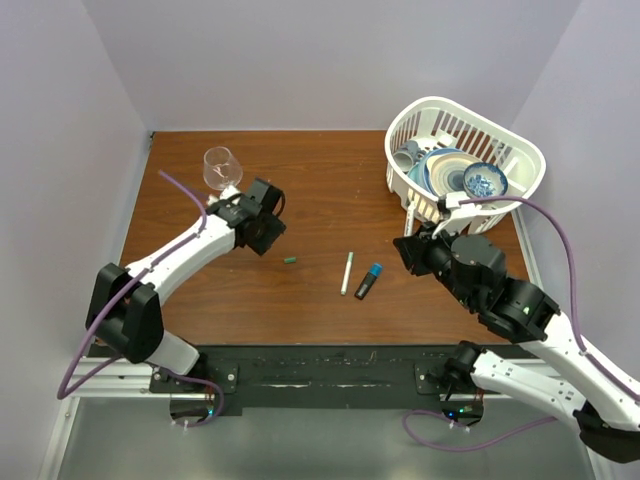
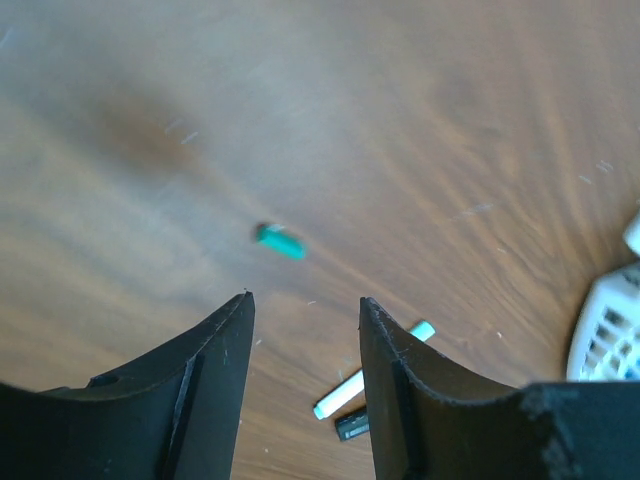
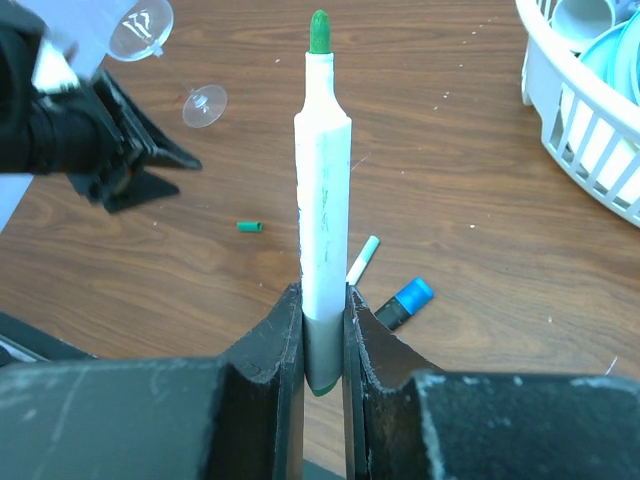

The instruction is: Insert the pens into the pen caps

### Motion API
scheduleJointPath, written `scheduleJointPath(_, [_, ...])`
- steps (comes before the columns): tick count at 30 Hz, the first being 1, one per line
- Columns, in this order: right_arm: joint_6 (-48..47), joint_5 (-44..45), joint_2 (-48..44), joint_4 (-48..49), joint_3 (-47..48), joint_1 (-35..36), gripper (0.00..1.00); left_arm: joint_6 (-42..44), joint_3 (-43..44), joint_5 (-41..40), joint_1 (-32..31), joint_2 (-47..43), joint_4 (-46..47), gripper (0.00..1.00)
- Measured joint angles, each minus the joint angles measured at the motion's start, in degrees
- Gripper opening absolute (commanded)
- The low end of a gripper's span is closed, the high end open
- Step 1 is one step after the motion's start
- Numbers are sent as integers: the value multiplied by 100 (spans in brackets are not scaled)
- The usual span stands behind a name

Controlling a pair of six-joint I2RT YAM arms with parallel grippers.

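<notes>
My right gripper (image 3: 323, 300) (image 1: 408, 243) is shut on a thin white pen (image 3: 323, 190). The pen sticks out past the fingertips and its bare green tip (image 3: 319, 32) is uncovered. A loose green cap (image 1: 290, 260) (image 3: 249, 226) (image 2: 279, 241) lies on the table, just ahead of my left gripper (image 2: 305, 300) (image 1: 270, 230). That gripper hangs open over the wood with nothing between its fingers. A second white pen (image 1: 347, 272) (image 3: 362, 260) (image 2: 370, 372) with a green end lies mid-table. Beside it lies a black marker (image 1: 366, 286) (image 2: 352, 424) wearing its blue cap (image 1: 375, 269) (image 3: 413, 295).
A clear wine glass (image 1: 221, 167) (image 3: 140, 25) stands at the back left, close behind the left arm. A white dish basket (image 1: 520, 140) (image 3: 580, 120) (image 2: 610, 330) holding bowls and cups sits at the back right, near my right gripper.
</notes>
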Motion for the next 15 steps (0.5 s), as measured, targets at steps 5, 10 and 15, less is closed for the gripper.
scheduleJointPath(5, [63, -74, -72, -4, -28, 0, 0, -1469, -479, 173, 4, -44, -262, 51])
scheduleJointPath(10, [81, -76, -168, -15, -48, 0, 0, -2184, -479, 409, 39, 212, -164, 50])
scheduleJointPath(15, [85, -76, -190, -17, -87, 0, 0, -2503, -391, 710, 39, 879, -92, 51])
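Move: The green pen cap lies about 11 cm below the left hand, some 4 cm to its right and 2 cm back. From that cap, the white pen is roughly 13 cm right and 3 cm back, the dark marker 18 cm right and 5 cm back, and the wine glass 12 cm left and 13 cm farther out. From the right hand, the cap is about 9 cm ahead, 24 cm left and 28 cm down. The open left hand sinks about 7 cm towards the green pen cap, wrist turning some 20 degrees counter-clockwise. ##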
